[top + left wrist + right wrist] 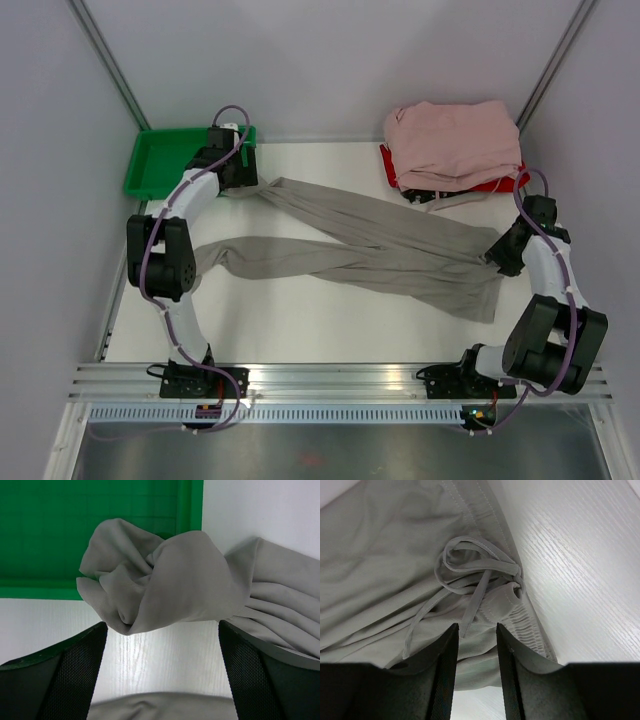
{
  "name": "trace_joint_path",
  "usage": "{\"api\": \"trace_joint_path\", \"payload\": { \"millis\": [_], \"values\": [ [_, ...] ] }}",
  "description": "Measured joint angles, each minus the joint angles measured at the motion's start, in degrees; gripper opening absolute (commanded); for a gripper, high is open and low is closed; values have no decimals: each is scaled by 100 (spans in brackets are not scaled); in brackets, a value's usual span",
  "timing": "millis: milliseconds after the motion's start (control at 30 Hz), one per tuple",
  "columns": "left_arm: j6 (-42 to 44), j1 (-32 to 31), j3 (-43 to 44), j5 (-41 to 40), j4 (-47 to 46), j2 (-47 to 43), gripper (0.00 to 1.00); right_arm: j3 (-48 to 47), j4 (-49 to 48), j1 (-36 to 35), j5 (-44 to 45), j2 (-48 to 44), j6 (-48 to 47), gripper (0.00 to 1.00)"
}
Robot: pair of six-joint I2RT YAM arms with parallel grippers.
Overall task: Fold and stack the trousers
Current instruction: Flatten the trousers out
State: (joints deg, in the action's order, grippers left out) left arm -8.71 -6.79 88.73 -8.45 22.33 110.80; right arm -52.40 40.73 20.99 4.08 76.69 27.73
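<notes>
The grey-beige trousers (370, 245) lie across the table, the two legs running left and the waist at the right. My left gripper (238, 184) is at the far leg's end beside the green tray. In the left wrist view that gripper (162, 626) stands open, and the bunched cuff (165, 580) sits just ahead of the fingertips, partly over the tray's edge. My right gripper (497, 258) is over the waist. In the right wrist view it (477, 627) is open a finger's width above the elastic waistband (525, 620), with the drawstring (470, 575) just ahead.
A green tray (160, 160) stands at the back left corner. A heap of pale pink garments (455, 140) rests on a red tray (386, 162) at the back right. The second trouser leg (260, 255) runs toward the left arm.
</notes>
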Motion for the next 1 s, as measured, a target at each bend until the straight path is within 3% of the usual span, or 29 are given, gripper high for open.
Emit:
{"api": "trace_joint_path", "payload": {
  "millis": [200,300,400,433,600,667,1000],
  "values": [
    [387,127,114,-46,-37,260,94,-221,-66,0,-133,229,-13,43],
    [396,170,37,-22,-179,372,86,-278,-120,0,-170,354,-13,43],
    [413,179,-22,55,-350,439,70,-354,-140,0,-195,476,-13,43],
    [422,179,-22,109,-422,457,58,-374,-149,0,-199,507,-13,43],
    [457,177,-22,240,-796,476,25,-409,-249,0,-258,616,-11,43],
    [420,177,-22,269,-927,476,3,-442,-267,0,-273,664,-11,43],
    [398,179,-81,11,-870,280,2,-745,-363,0,-238,970,-7,43]
  ]
}}
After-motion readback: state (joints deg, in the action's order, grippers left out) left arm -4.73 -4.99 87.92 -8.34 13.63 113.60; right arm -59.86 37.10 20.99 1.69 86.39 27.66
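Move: The bunched end of the far trouser leg lies about 4 cm ahead of the open left hand, 1 cm to its left and 3 cm below; the green bin's middle is some 12 cm left and 5 cm ahead, the near leg's end roughly 17 cm back and 10 cm left. From the right hand, the waistband's far corner lies about 8 cm ahead, 2 cm right and 6 cm down, with the drawstring loop 2 cm straight ahead, 5 cm below. The left hand pinches the bunched leg end by the bin's near rim: it first sinks about 3 cm, then closes its wide-open fingers while sliding some 2 cm farther forward and slightly up, and lastly, shut on the cloth, eases a little back, up and left. Meanwhile the right hand, fingers kept partly open, travels nearly 5 cm forward over the waistband towards its far corner. ##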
